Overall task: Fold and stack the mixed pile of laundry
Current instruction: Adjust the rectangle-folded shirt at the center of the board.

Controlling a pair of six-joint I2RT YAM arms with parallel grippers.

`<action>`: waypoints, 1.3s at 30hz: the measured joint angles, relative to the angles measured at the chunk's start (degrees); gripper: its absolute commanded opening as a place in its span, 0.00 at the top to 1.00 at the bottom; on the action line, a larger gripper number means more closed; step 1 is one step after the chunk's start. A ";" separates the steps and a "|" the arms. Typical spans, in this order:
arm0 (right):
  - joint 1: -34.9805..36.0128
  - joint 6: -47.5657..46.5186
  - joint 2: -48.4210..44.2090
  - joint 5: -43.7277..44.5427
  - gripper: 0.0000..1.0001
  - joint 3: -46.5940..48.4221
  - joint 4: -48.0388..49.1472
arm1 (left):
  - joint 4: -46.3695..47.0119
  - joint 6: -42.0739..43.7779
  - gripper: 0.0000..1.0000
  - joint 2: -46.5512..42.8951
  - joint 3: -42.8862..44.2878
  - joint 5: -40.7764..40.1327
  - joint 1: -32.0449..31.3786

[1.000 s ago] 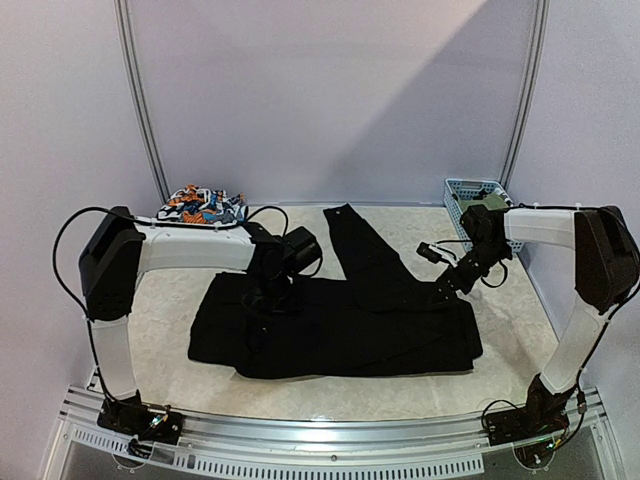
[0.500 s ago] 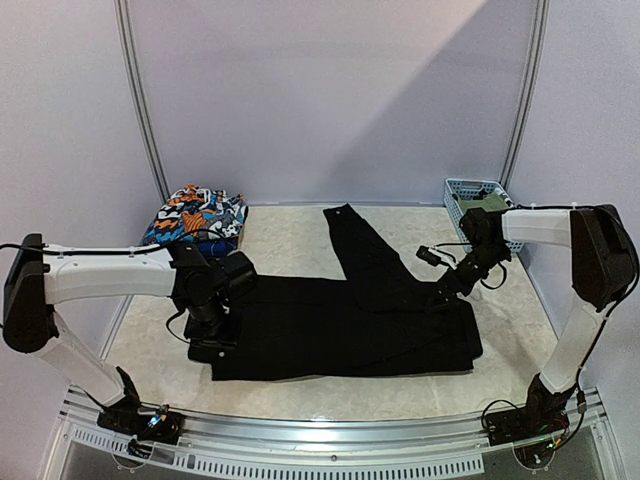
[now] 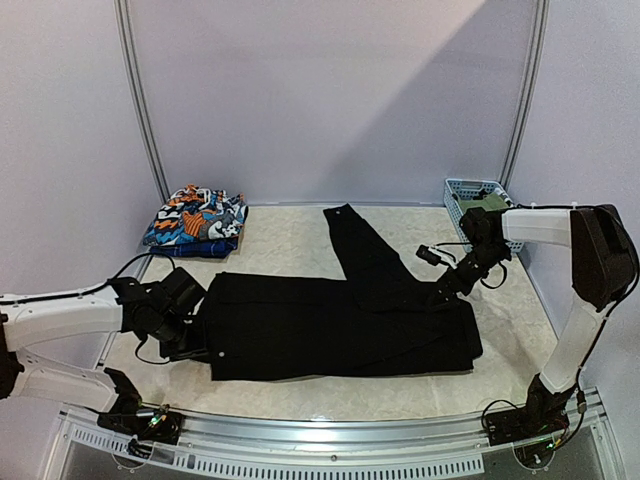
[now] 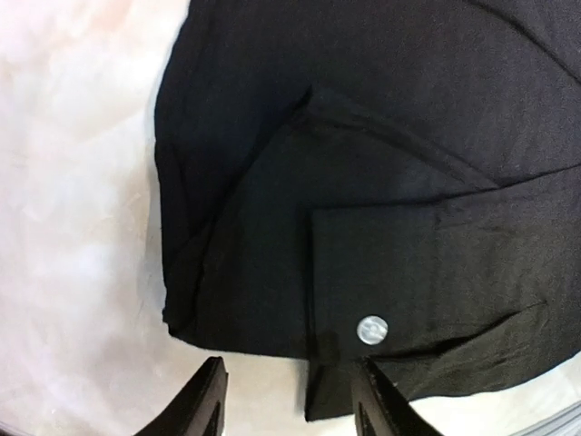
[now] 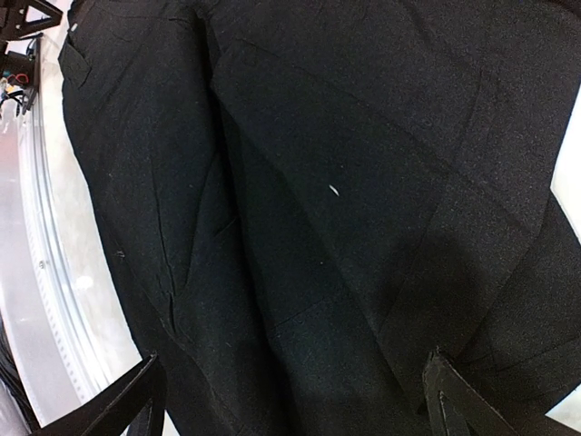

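Note:
A long-sleeved black shirt lies spread flat across the table, with one sleeve [image 3: 355,245] running toward the back. My left gripper [image 3: 192,345] sits low at its left end and is open. In the left wrist view my left gripper [image 4: 289,404] straddles bare table and the cuff corner, close to a pale button [image 4: 370,330]; nothing is pinched. My right gripper [image 3: 440,290] hovers over the right part of the shirt. It [image 5: 295,409] stands wide open above the black cloth [image 5: 300,182]. A folded orange-blue-white print piece [image 3: 195,220] rests at the back left.
A light-blue lattice basket [image 3: 462,190] stands at the back right with an olive-green item [image 3: 490,207] in it. A metal rail [image 3: 330,450] runs along the near table edge. Curved frame poles [image 3: 140,110] rise at the back.
My left arm swept from the middle of the shirt leftward and toward the near edge, ending at its left end, which now lies straighter. The right arm has barely moved.

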 measured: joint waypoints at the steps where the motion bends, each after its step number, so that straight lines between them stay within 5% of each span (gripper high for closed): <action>1: 0.00 0.00 -0.02 -0.04 0.01 0.00 -0.04 | 0.94 0.20 0.56 -0.22 -0.76 0.42 0.52; 11: 0.00 0.02 0.00 -0.26 0.01 0.04 -0.61 | 13.79 5.16 0.64 8.28 -1.51 7.37 4.72; 30: 0.00 0.00 0.11 -0.26 0.01 0.07 -0.85 | 8.33 5.70 0.72 10.23 1.70 3.54 5.14; 39: -0.02 -0.15 0.17 -0.24 0.01 0.07 -0.98 | 11.72 6.27 0.86 15.02 3.15 5.46 5.31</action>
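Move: My left fingers hover half open at the shirt's left end. The folded edge there that I go for lies about 3 cm ahead, 1 cm right and 3 cm below. The snap button is some 1 cm ahead and 3 cm right, and the shirt's near-left corner about 3 cm back, straight in line. From my right hand, that edge is roughly 45 cm left, 10 cm back and 5 cm down. I take my left hand forward about 4 cm and a little right, in over the shirt's left end, while sinking some 2.5 cm until the fingertips meet the folded cloth beside the button. I ease back left a touch, then dip down and right again, the fingers narrowing steadily from half open to nearly shut on the cloth. ##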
